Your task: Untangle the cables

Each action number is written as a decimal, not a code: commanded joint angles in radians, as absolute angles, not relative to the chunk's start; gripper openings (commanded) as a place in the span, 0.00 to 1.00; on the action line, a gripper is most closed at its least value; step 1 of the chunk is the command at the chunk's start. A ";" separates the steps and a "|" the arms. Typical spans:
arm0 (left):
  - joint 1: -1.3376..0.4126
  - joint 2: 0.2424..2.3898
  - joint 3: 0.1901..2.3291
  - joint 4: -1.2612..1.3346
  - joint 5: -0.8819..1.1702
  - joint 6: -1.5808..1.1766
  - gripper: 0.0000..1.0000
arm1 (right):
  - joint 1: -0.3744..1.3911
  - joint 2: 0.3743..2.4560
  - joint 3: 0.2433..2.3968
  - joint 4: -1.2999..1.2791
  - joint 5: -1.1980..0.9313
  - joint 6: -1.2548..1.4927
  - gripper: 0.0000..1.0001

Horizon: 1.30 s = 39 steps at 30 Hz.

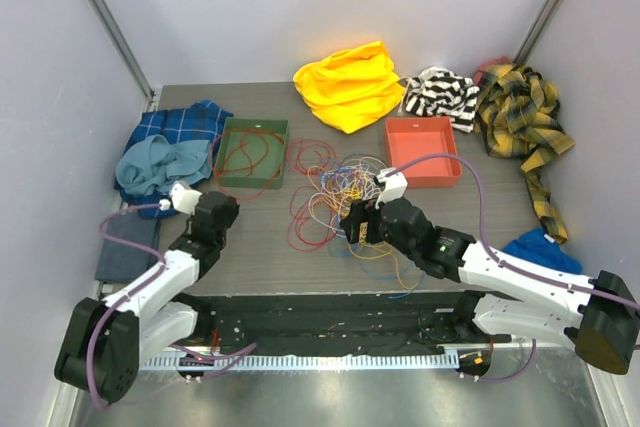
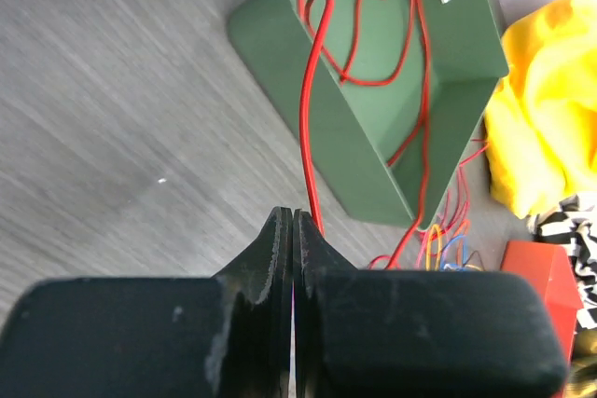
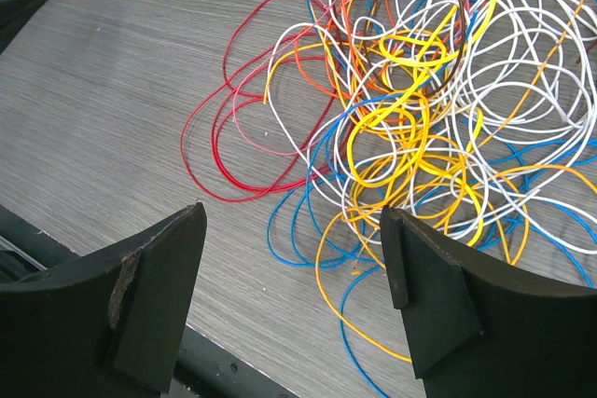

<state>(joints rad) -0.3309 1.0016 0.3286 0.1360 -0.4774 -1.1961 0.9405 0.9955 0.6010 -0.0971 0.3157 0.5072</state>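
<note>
The cables (image 1: pixel 345 197) lie as a tangled heap of red, yellow, white, orange and blue loops mid-table, filling the right wrist view (image 3: pixel 420 128). My right gripper (image 1: pixel 352 223) hovers at the heap's near edge, open (image 3: pixel 291 216), nothing between its fingers; blue and orange loops lie on the table below the gap. A green tray (image 1: pixel 252 125) at the left holds red cable loops. One red cable (image 2: pixel 305 118) runs out of the green tray (image 2: pixel 354 137) up to my left gripper (image 2: pixel 295 216), shut, and vanishes at its tips. The left gripper (image 1: pixel 226 209) sits just in front of that tray.
An orange-red tray (image 1: pixel 420 152) stands right of the heap. Cloths ring the table: yellow (image 1: pixel 350 85), black-and-white striped (image 1: pixel 440 95), yellow plaid (image 1: pixel 520 117), blue plaid (image 1: pixel 165 152), blue (image 1: pixel 545 247). A grey pad (image 1: pixel 125 247) lies at the left edge.
</note>
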 commanded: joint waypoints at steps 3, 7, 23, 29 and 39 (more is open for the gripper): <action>-0.308 1.014 0.437 0.180 -0.439 -1.123 0.00 | 0.943 0.986 0.603 -0.066 0.337 0.509 0.84; -0.305 0.950 0.377 0.244 -0.459 -1.114 0.00 | 0.942 0.971 0.578 -0.045 0.336 0.517 0.83; -0.204 1.602 1.073 0.003 -0.198 -1.029 0.00 | 0.942 0.959 0.597 -0.080 0.345 0.511 0.83; -0.199 2.014 1.727 -0.671 -0.179 -0.809 0.03 | 0.943 0.936 0.597 -0.100 0.371 0.488 0.83; -0.199 1.955 1.870 -0.963 -0.554 -0.629 0.77 | 0.943 0.948 0.600 -0.071 0.350 0.483 0.84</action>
<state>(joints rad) -0.2062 2.1109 1.8923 -0.8330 -0.3519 -0.7086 0.9405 0.9558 0.5838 -0.1070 0.3420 0.4950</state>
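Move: The green bin, where the held red cable is going, has its middle about 14 cm ahead of the left hand, 6 cm to its right and some 7 cm below. The light-blue cloth lies about 12 cm ahead and 18 cm left of this hand; the loose red loops are 13 cm ahead and 22 cm right, and the cable tangle 4 cm ahead and 33 cm right. From the right hand, the bin is about 17 cm ahead and 27 cm left. The red cable, still pinched in the left fingers, is carried forward over the green bin in an arc: up about 7 cm, out some 23 cm towards the bin's far side, then down. Near the end the left fingers tip down about 30 degrees, roll with their left side rising and swing clockwise, open wide to let go of the cable, and the hand starts drawing back. ##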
